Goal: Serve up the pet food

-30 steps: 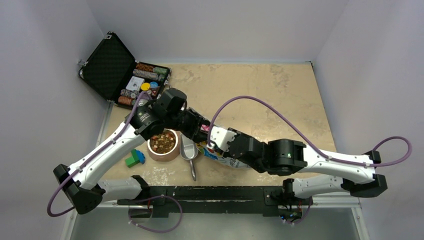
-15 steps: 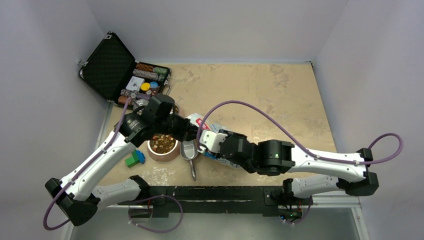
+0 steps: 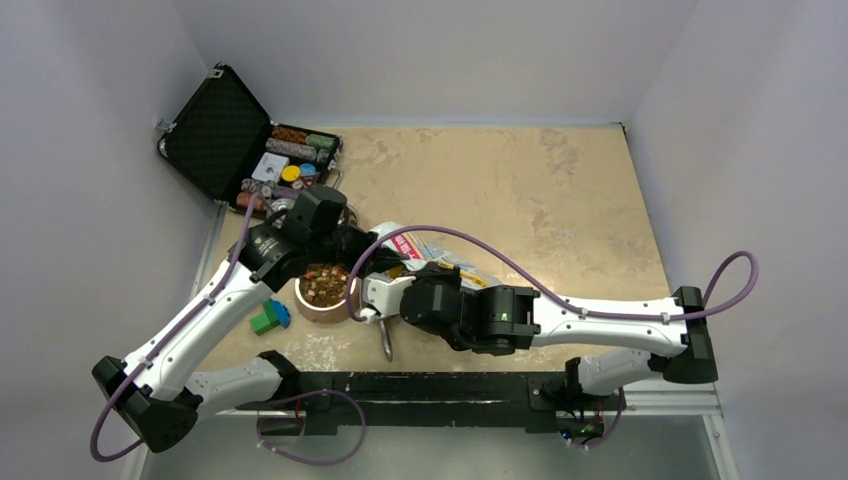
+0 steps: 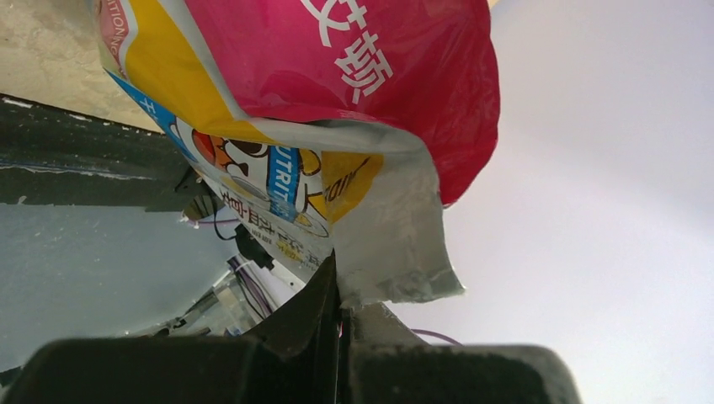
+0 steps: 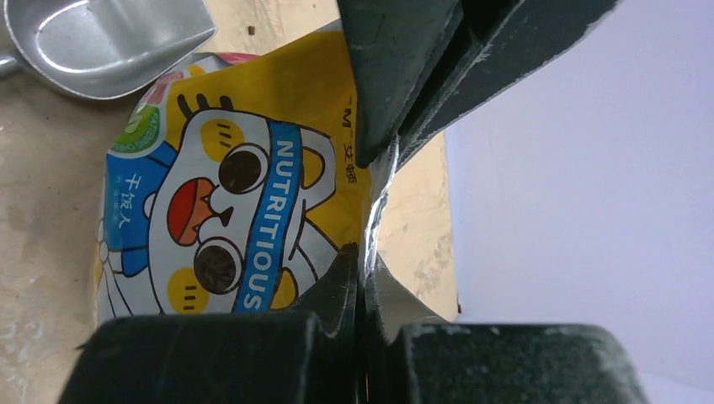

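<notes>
Brown pet food point(image 3: 325, 285) fills a round bowl point(image 3: 316, 312) left of centre. The glossy bag point(image 3: 443, 257), printed red, yellow and blue, lies just right of the bowl, partly under my arms. In the left wrist view the bag point(image 4: 337, 76) hangs close above my left gripper point(image 4: 341, 290), which is shut on its silver edge. My right gripper point(image 5: 364, 265) is shut on an edge of the bag point(image 5: 227, 202) too, and the left gripper's fingers point(image 5: 404, 76) pinch that same edge further along. From above, the left gripper point(image 3: 376, 258) and right gripper point(image 3: 385, 274) meet beside the bowl.
A metal scoop point(image 5: 109, 42) lies on the table next to the bag, its handle point(image 3: 386, 345) pointing to the near edge. An open black case of coloured chips point(image 3: 285, 160) stands at the back left. Toy blocks point(image 3: 270, 317) lie left of the bowl.
Both grippers have closed on the bag's edge. The right arm has slid left toward the bowl, and more of the bag now shows behind it.
</notes>
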Robot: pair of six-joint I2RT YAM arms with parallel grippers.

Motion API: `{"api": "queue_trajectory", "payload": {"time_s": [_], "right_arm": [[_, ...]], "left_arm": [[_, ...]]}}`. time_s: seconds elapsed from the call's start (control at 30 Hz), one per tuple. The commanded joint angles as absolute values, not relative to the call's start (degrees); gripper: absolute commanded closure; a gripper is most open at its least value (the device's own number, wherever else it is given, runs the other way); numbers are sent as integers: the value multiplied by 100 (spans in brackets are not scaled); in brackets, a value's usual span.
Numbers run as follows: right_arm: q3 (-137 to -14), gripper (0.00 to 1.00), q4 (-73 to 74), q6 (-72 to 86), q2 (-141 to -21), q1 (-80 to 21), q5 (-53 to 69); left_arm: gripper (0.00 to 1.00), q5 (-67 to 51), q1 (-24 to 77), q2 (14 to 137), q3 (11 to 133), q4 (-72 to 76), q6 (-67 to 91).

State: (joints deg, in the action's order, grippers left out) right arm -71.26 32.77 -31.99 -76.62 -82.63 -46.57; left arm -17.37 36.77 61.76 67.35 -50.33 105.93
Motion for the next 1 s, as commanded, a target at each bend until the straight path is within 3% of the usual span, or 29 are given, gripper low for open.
{"api": "queue_trajectory", "payload": {"time_s": [0.0,0.2,0.43,0.6,0.97], "right_arm": [[-8007,100,3785,-2575,-7505,-8212,-4811],[-7834,100,4126,-1919,-6919,-8209,-4597],[-7153,100,5489,-422,-6188,-8200,-4595],[-7022,100,6514,720,-5738,-8233,-4666],[-7155,100,7387,954,-5033,-8279,-4506]], "left_arm": [[100,-1705,3615,5935,6680,-4986,10790],[100,-1694,3510,5933,6709,-5346,10741],[100,-1931,2989,6389,7391,-6601,10171],[100,-1841,2956,6452,7534,-6510,10103],[100,-1784,2897,6593,7677,-6526,9997]]}}
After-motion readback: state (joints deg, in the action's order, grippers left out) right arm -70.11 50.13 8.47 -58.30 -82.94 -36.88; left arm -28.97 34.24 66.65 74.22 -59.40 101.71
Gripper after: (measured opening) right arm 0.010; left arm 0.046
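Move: Pinched on the pet food bag's rim, the hands start about 3 cm apart. The bag's body has its middle some 5 cm to the right of the right hand, 3 cm back and 14 cm below; from the left hand it is about 8 cm right and 4 cm back. The scoop lies about 9 cm left of the right hand and 10 cm back, the near bowl roughly 20 cm left and 5 cm back, both well below. Sliding shut along the bag's rim, the right hand leaves the left one, first mostly back and then chiefly rightwards, ending about 6.5 cm right and 5 cm back. Its wrist rolls some 40 degrees about the fingers' line, clockwise from behind the hand. The left hand keeps its pinch as an anchor, easing about 2 cm back and a little up. ##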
